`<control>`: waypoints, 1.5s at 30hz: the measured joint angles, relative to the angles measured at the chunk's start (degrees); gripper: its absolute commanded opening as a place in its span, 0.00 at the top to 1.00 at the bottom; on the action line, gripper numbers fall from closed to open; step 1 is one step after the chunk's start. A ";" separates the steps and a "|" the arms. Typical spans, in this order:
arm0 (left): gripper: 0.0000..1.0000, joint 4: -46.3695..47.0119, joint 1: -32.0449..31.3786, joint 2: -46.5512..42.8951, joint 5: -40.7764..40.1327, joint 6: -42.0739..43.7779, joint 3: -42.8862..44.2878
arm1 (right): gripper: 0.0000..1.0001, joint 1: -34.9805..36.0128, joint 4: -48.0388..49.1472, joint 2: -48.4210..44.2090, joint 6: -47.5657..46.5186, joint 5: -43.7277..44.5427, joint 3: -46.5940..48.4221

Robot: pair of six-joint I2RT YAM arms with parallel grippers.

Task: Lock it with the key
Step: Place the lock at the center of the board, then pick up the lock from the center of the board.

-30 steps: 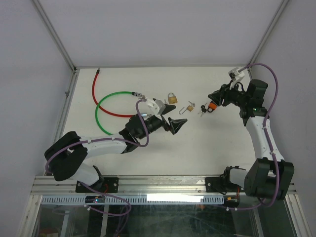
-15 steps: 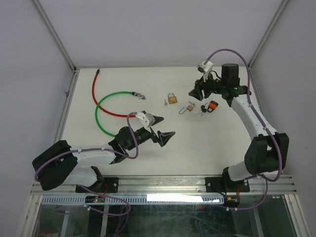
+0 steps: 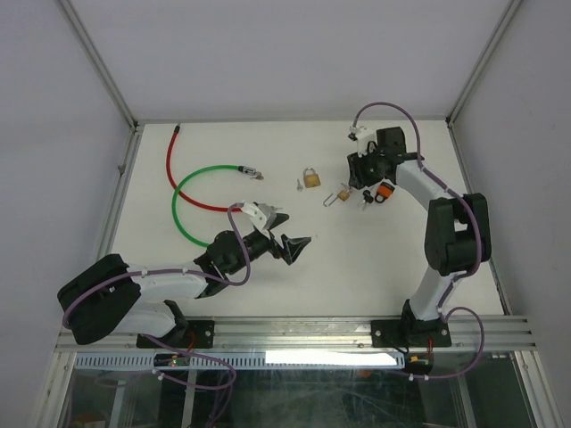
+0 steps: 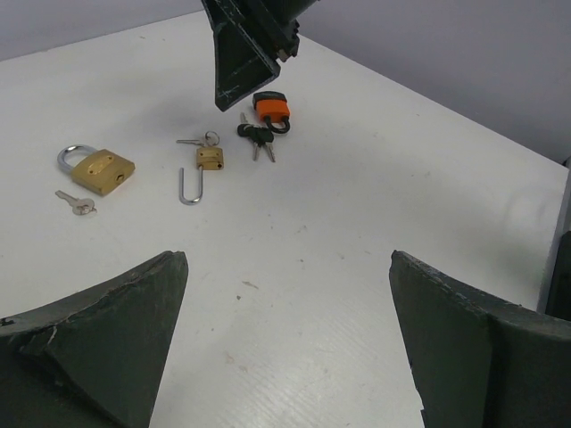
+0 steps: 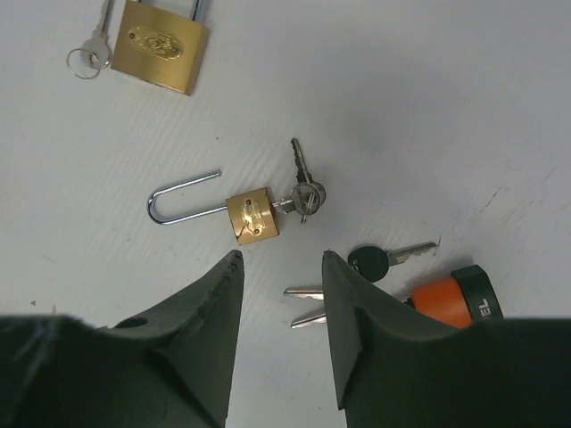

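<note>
A small brass padlock (image 5: 250, 216) lies flat with its long shackle swung open and a key (image 5: 303, 192) in its keyhole. It lies mid-table (image 3: 343, 193) and also shows in the left wrist view (image 4: 211, 159). My right gripper (image 5: 281, 259) hovers just beside it, open, with nothing between its fingers; it shows at the back right in the top view (image 3: 361, 174). My left gripper (image 3: 293, 230) is wide open and empty over bare table (image 4: 287, 259), well short of the padlock.
A larger shut brass padlock (image 3: 310, 177) with a loose small key (image 3: 299, 185) lies to the left. An orange padlock (image 5: 446, 299) with black-headed keys (image 5: 375, 261) lies close to the right fingers. Red cable (image 3: 174, 169) and green cable (image 3: 192, 201) loop at back left.
My right gripper has swung left and come down over the small padlock and the keys. My left arm has drawn back toward the near left, and its jaws have opened wider.
</note>
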 measured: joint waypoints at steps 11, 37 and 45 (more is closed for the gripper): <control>0.01 0.26 0.02 0.02 -0.83 -1.40 -0.17 | 0.65 0.00 2.73 6.16 7.74 3.87 -0.24; 0.01 0.94 0.00 0.96 -0.85 -1.99 -0.17 | 0.80 0.00 5.79 10.71 12.33 4.94 -0.20; 0.01 0.94 0.02 0.96 -0.85 -2.01 -0.17 | 0.93 0.00 6.01 10.88 12.28 4.87 -0.15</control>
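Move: The key ring with the small brass lock's keys lies about 2 cm ahead of the right hand and roughly 8 cm below, neither left nor right. Its small brass lock is some 2 cm to the hand's left, level with it; the black-headed keys about 5 cm to the right; the orange lock about 10 cm right and 1 cm ahead. From the left hand, the key ring is some 19 cm ahead, 17 cm right and 15 cm below. Lower the right gripper about 7 cm onto the key ring beside the small brass lock, easing only about 1 cm forward. Turn the wrist some 10 degrees clockwise and tip the fingers steeper on the way down, narrowing them as you go, then stay low and bring the fingertips nearly shut, one on each side of the key ring. ##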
